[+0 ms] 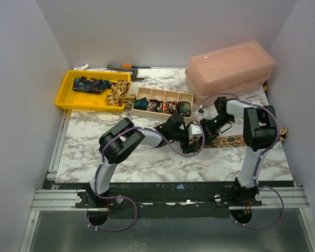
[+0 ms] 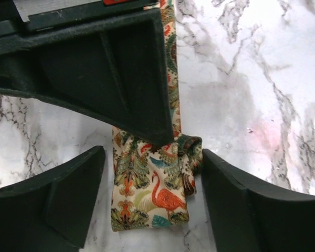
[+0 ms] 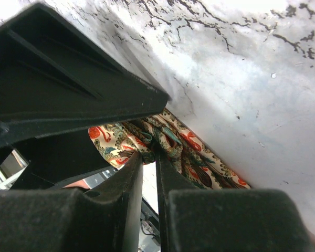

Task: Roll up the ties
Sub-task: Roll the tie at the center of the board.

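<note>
A cream tie (image 1: 236, 140) printed with flamingos and peacocks lies across the marble table, running right from the table's middle. Its left end (image 2: 147, 194) is folded over on itself and lies flat. My left gripper (image 2: 153, 155) is open, one finger (image 2: 52, 199) on each side of that folded end, not touching it. My right gripper (image 3: 151, 153) reaches in from the far side and is shut on a bunched bit of the tie (image 3: 205, 163) right at the fold. In the top view the two grippers (image 1: 197, 134) meet there.
A yellow tray (image 1: 68, 97) at the back left holds unrolled ties. Beside it a wooden divided box (image 1: 143, 92) holds rolled ties. A pink lidded plastic box (image 1: 231, 68) stands at the back right. A small tool (image 1: 127, 66) lies by the back wall.
</note>
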Robot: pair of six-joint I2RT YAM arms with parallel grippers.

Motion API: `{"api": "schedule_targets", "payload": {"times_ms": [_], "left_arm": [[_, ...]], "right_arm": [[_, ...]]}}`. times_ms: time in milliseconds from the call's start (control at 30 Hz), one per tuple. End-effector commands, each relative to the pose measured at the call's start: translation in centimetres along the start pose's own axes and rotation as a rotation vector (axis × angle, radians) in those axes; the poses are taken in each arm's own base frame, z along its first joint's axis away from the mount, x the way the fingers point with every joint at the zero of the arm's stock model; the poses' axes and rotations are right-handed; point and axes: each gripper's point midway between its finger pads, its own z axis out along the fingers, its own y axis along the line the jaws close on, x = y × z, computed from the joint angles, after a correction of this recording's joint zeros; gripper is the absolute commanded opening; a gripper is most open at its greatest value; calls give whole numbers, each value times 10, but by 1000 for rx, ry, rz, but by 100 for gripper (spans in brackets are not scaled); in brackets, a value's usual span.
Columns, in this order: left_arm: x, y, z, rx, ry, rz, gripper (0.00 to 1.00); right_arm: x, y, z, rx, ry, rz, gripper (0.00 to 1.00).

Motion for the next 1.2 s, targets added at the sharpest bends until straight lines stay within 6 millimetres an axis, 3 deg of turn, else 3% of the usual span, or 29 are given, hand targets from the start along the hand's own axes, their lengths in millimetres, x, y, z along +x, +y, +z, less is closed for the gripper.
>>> {"api": "schedule_targets", "payload": {"times_ms": [0,200,367,600,767,1033,1167], "left_arm": [[42,0,5,-73,137,-90,67],[68,-5,-12,-91,209,-2,43],[77,-6,-20,-112,249,4,34],[99,-12,-35,-124,341,-7,30],[110,-16,-49,-134,384,-14,31],[108,-24,-49,-101,369,-39,31],[105,-24,-47,-96,363,-36,31]], "right_arm": [[-9,-3,-4,34,-21,-53,18],[-13,11,-15,9,-34,-49,25],[-18,30,-36,-38,-68,-40,37],[-6,3,-61,-2,-83,25,41],[-10,28,-55,-127,-123,48,55],[-16,50,-28,-170,-95,36,50],[-9,48,-9,-133,-55,23,50]]}}
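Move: The roll of tie lies between the left hand's open fingers, about 1 cm to the right of that hand and 1 cm below it; the flat tail runs on to the right, its middle some 20 cm that way. The compartment box stands about 17 cm ahead of the left hand and 17 cm to its left, the pink bin about 29 cm ahead and 12 cm to its right. From the right hand, which pinches the tie at the roll, the roll's middle is about 2 cm to the left, 1 cm lower. The roll of tie is taken over by the left hand, which closes on both its sides, then draws it about 3 cm left, tilting some 10 degrees. The right fingers open and let go as that hand rises some 4.5 cm, swings a few centimetres right and slightly forward, then comes back left to end about 2 cm left of its start, open above the tie. ##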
